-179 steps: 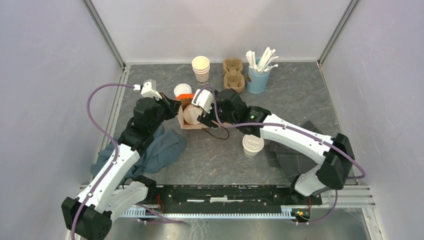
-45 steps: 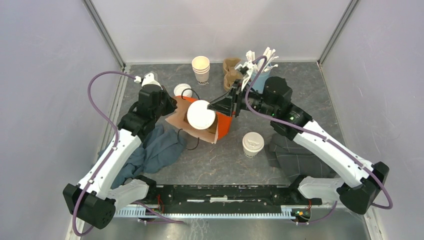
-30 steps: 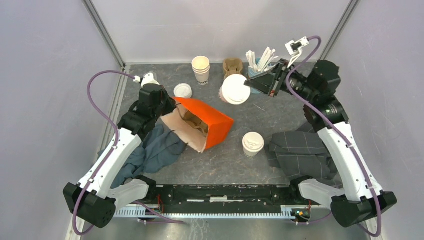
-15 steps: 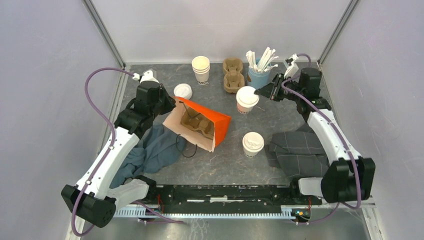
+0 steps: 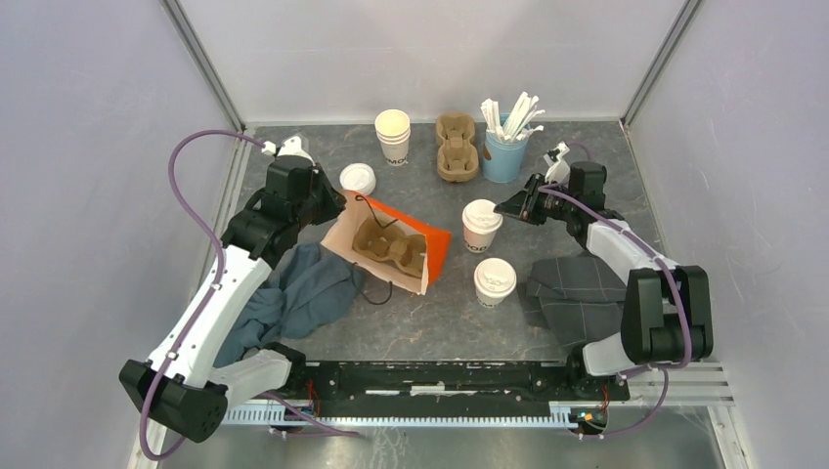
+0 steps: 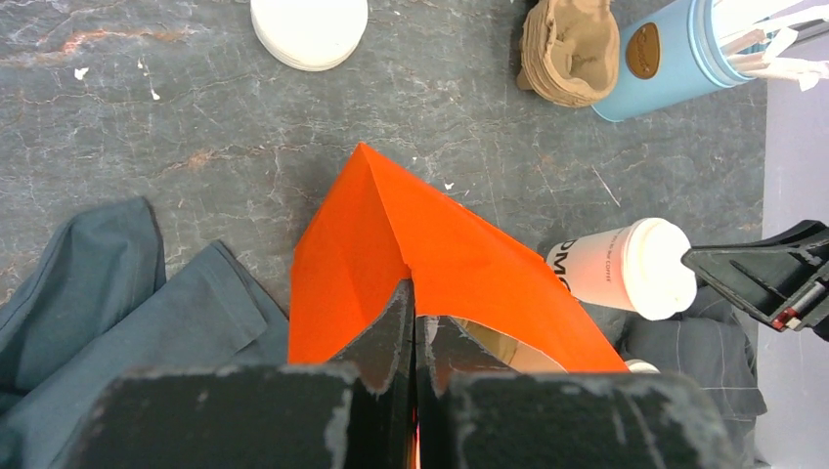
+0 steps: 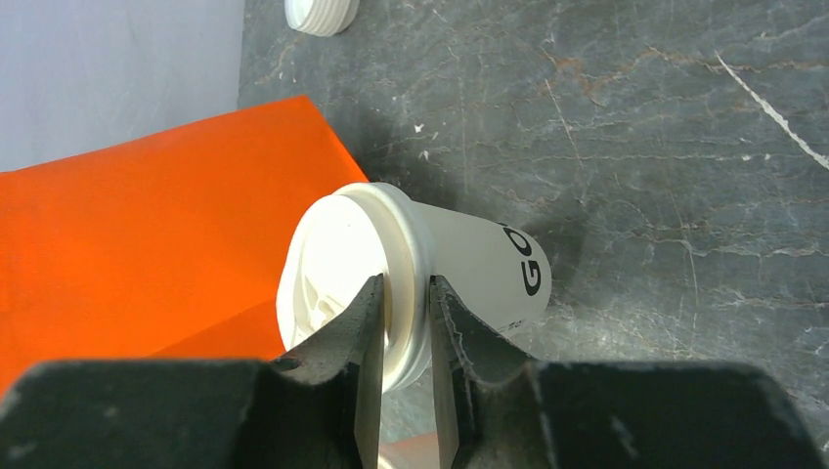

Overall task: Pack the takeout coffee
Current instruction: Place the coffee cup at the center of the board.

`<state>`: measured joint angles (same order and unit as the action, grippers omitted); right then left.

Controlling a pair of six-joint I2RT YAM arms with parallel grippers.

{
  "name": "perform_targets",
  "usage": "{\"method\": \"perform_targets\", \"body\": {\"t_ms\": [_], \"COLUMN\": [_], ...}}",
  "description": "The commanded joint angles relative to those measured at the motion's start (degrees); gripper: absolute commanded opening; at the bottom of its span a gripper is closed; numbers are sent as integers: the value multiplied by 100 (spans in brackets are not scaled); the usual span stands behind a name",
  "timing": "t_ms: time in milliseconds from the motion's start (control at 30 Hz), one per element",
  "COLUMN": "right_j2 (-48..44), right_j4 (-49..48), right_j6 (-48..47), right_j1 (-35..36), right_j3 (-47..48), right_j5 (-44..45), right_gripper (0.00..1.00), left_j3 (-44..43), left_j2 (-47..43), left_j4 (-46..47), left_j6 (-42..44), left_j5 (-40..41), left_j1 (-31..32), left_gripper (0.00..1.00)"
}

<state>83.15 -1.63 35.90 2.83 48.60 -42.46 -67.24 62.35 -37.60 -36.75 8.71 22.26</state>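
Observation:
An orange paper bag point(image 5: 437, 250) stands upright with its mouth open upwards and a brown cup carrier point(image 5: 386, 244) inside. My left gripper point(image 5: 327, 200) is shut on the bag's upper edge point(image 6: 430, 244), fingers pinched together point(image 6: 413, 293). One takeout coffee cup point(image 5: 481, 223) stands upright just right of the bag. My right gripper point(image 5: 503, 207) reaches in from the right, its jaws closed over the rim of that cup's white lid point(image 7: 391, 283). The second lidded cup point(image 5: 495, 280) stands alone a little nearer to me.
Along the back stand a stack of lidless cups point(image 5: 393, 135), spare carriers point(image 5: 457, 147) and a blue tin of stirrers point(image 5: 504, 147). A stack of lids point(image 5: 358, 178) lies behind the bag. A blue-grey cloth point(image 5: 303, 293) lies left, a dark cloth point(image 5: 577, 303) right.
My right arm carried the lidded cup from over the bag up to the back right, then brought it down onto the table beside the bag.

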Motion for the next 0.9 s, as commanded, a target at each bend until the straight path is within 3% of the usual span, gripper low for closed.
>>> {"method": "perform_targets", "body": {"t_ms": [0,500,600,767,867], "right_j2": [125,95,-8,-238,-252], "right_j4": [-470,99,1038,2494,3125], "right_j6": [-119,-705,-1322,-2401,-3216], "right_j1": [-36,-39,-37,74,785], "right_j3": [-96,-142,375,1499,2386], "right_j5": [-99,295,823,1827,2233], "right_gripper": [27,44,61,98,98], "left_j3": [-104,-96,-98,-80,-33], "left_j2": [64,32,31,50,32], "left_j4": [181,181,183,213,331], "left_j6": [273,378,413,522,688], "left_j5": [-140,-191,-218,-292,-341], "left_j1": [-1,-2,2,2,4], "left_gripper": [2,2,2,2,2]}}
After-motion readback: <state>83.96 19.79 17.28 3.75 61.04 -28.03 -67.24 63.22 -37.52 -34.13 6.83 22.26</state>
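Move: The coffee cup is already at the right hand's fingertips: its middle is about 3 cm to the left and 4 cm below, with the spot for it directly underneath. The other lidded cup stands 11 cm back and 1 cm left of this hand, the straw bucket some 14 cm ahead and 1 cm right, the paper bag 19 cm left and 5 cm back. From the left hand, the cup is roughly 27 cm right, 5 cm ahead and 15 cm lower. The right fingers, still at the cup's lid rim, ease apart as the hand sinks about 4 cm to set the cup down. They then spread wide and let go. The hand draws off to the right and climbs back to about its starting height, a little forward at the last, rolling some 20 degrees with its left side dipping. ##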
